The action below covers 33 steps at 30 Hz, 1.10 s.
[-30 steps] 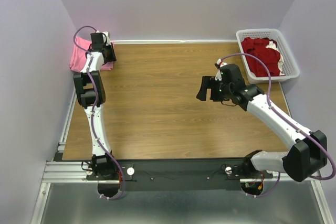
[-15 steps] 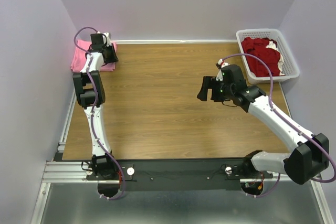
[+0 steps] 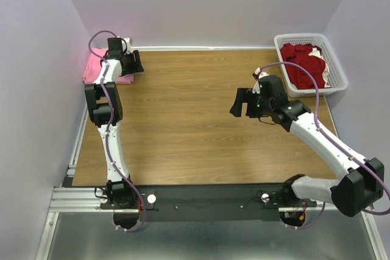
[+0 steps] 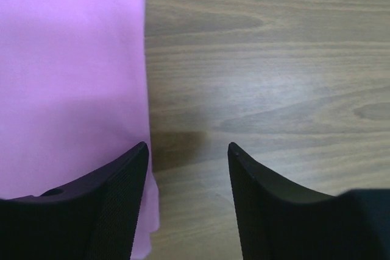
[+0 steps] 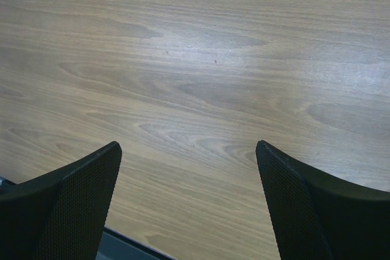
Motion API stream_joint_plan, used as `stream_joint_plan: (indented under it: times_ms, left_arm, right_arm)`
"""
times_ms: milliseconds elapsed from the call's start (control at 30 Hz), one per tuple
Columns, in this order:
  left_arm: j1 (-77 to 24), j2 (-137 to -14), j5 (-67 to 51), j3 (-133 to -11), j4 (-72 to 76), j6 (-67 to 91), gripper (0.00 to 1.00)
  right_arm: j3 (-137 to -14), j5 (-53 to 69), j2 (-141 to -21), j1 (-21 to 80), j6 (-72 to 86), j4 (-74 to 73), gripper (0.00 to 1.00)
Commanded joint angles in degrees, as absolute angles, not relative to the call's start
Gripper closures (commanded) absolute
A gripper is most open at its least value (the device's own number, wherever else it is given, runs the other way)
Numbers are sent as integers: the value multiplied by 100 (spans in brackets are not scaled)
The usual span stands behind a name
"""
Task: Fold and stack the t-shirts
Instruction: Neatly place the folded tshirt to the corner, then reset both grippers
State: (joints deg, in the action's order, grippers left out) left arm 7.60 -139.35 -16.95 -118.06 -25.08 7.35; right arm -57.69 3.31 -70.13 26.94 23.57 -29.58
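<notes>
A folded bright pink t-shirt (image 3: 96,69) lies at the table's far left corner; it fills the left of the left wrist view (image 4: 67,77). My left gripper (image 3: 136,62) is open and empty, just past the shirt's right edge, over bare wood (image 4: 187,150). Dark red t-shirts (image 3: 304,65) lie heaped in the white lattice basket (image 3: 338,68) at the far right. My right gripper (image 3: 242,103) is open and empty above the middle of the table, left of the basket (image 5: 189,150).
The wooden table (image 3: 195,126) has a metal rail along its left edge (image 3: 78,144) and a black bar with the arm bases at the near edge (image 3: 201,198). Purple walls stand close on the left, back and right.
My left gripper has swung to the right, off the pink t-shirt and over the bare wood. My right gripper has barely moved.
</notes>
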Motion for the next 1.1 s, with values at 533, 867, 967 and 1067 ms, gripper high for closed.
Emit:
stream_joint_plan:
  times_ms: [533,867,967,1067]
  left_arm:
    - [-1230,-7975,-221,-8466,-2233,1827,21]
    - [-1266,-3861,1862,-5855,-1794,2013,9]
    - [-1257,-2746,2135,-5048,-1487,1899,9]
    - [-1266,-2199,2127,-4598,-1153,1846,7]
  right_arm:
    - [-6029,-2732,-4976,2716,2198,-3015,0]
    - [-5432,-4033,-3780,2707,1819,-2988,0]
    - [-5221,-4043,-3666,2698,1828,-2962,0]
    - [-5098,-4078,-3534,2707,1881,-2927,0]
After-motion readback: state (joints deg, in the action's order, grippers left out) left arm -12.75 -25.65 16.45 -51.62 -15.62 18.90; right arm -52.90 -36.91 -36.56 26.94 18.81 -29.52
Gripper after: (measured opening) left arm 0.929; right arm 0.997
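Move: The folded pink t-shirt lies in the far left corner, its middle some 11 cm to the left of the left hand, about level with it front to back and 2 cm lower, its right edge just beside the fingers. From the right hand the t-shirt is roughly 55 cm left, 30 cm ahead and 15 cm down; the basket of red shirts stands about 30 cm ahead, 34 cm right and 10 cm below. Left hand, opening, rises and pulls back about 38 cm from the t-shirt; right hand swings right and up. ##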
